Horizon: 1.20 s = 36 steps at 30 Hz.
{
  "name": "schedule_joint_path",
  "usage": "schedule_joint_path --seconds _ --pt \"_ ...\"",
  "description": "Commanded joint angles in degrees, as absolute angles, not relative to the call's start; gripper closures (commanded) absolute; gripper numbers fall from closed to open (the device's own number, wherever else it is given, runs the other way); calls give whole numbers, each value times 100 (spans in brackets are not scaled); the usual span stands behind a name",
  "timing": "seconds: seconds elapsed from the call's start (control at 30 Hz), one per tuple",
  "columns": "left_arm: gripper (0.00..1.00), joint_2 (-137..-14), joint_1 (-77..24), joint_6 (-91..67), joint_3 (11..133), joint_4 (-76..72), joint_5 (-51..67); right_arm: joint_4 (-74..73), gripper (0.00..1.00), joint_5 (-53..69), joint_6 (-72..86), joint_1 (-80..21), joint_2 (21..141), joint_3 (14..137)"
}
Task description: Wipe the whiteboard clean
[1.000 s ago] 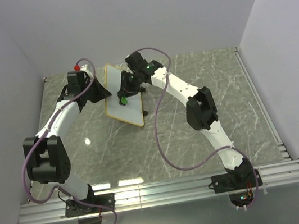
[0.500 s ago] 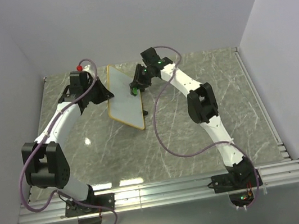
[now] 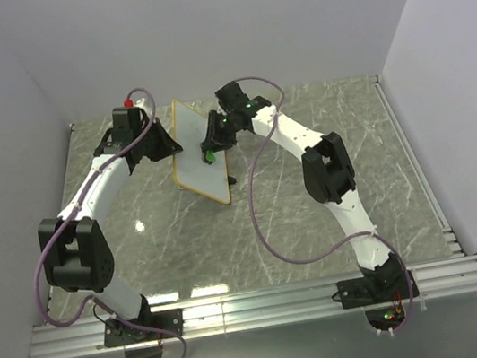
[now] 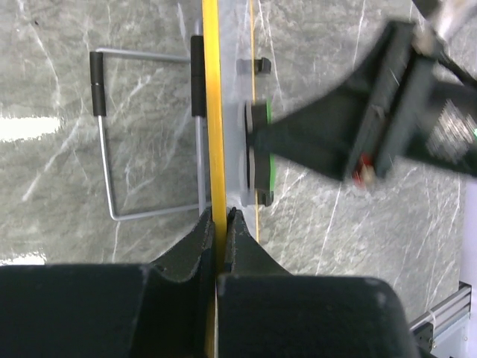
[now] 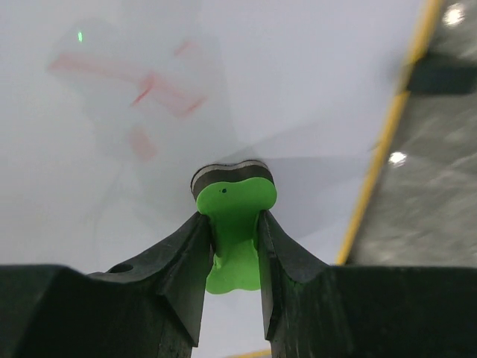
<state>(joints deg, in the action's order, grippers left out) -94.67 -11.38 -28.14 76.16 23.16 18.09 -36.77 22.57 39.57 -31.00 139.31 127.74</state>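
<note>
The whiteboard [image 3: 202, 159], white with a thin yellow-orange frame, stands tilted on the marble table. My left gripper [image 3: 166, 147] is shut on its left frame edge [image 4: 215, 149], seen edge-on in the left wrist view [image 4: 220, 224]. My right gripper [image 3: 210, 150] is shut on a small green bow-shaped eraser [image 5: 232, 224], whose dark felt face presses against the white surface [image 5: 298, 82]. Faint red smears [image 5: 160, 93] lie on the board up and left of the eraser. From the left wrist, the eraser [image 4: 261, 160] shows against the board's face.
A wire stand [image 4: 112, 134] with black sleeves props the board from behind. The grey marble table [image 3: 321, 129] spreads to the right, walled on three sides. An aluminium rail [image 3: 259, 307] carries both arm bases at the near edge.
The right gripper swept the eraser from the board's middle to its upper right, then back slightly toward the centre. The left gripper stayed clamped on the frame.
</note>
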Motion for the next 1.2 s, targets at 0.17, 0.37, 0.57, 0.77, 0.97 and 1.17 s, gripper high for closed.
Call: schedule_joint_path --seconds 0.17,0.37,0.57,0.77,0.97,1.17 --pt "100 -10318 -1740 -2408 7251 3375 2839 -3445 100 3059 4148 -4113 13579 12516" --pt "100 -10196 -1740 -2364 7137 3419 2918 -3393 100 2874 4209 -3991 13798 12559" --pt "100 -10064 -1880 -2268 7040 3629 3128 -3156 100 3041 4597 -3385 14694 13674" --pt "100 -10151 -2206 -2153 7172 3982 3164 -2664 100 3023 4939 -3173 15003 14019" --pt "100 -10064 -2303 -2162 7040 4043 3287 -2934 100 3076 4896 -3041 15424 14001" --pt "100 -9976 -2312 -2083 7014 4175 3384 -3208 100 3059 4623 -2979 15566 13791"
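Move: The last red marks on the whiteboard lie about 6 cm ahead of the right hand, 3 cm to its left and 3 cm higher; this hand already holds the green eraser at the board. The board's yellow left edge is some 8 cm left, 3 cm ahead and 7 cm up; the far black clip 4 cm ahead, 5 cm right and 6 cm lower. From the left hand, shut on that edge, the marks lie about 3 cm ahead, 5 cm right and 4 cm below. Back, left and up the slanting board, the right hand first finishes its stroke, some 6 cm. It then sweeps about 8 cm forward towards the red marks, rolling roughly 15 degrees left side up and easing right and down at the end, the pinched eraser still against the board. The left hand keeps its pinch on the yellow edge, nearly still, and steadies the board. ##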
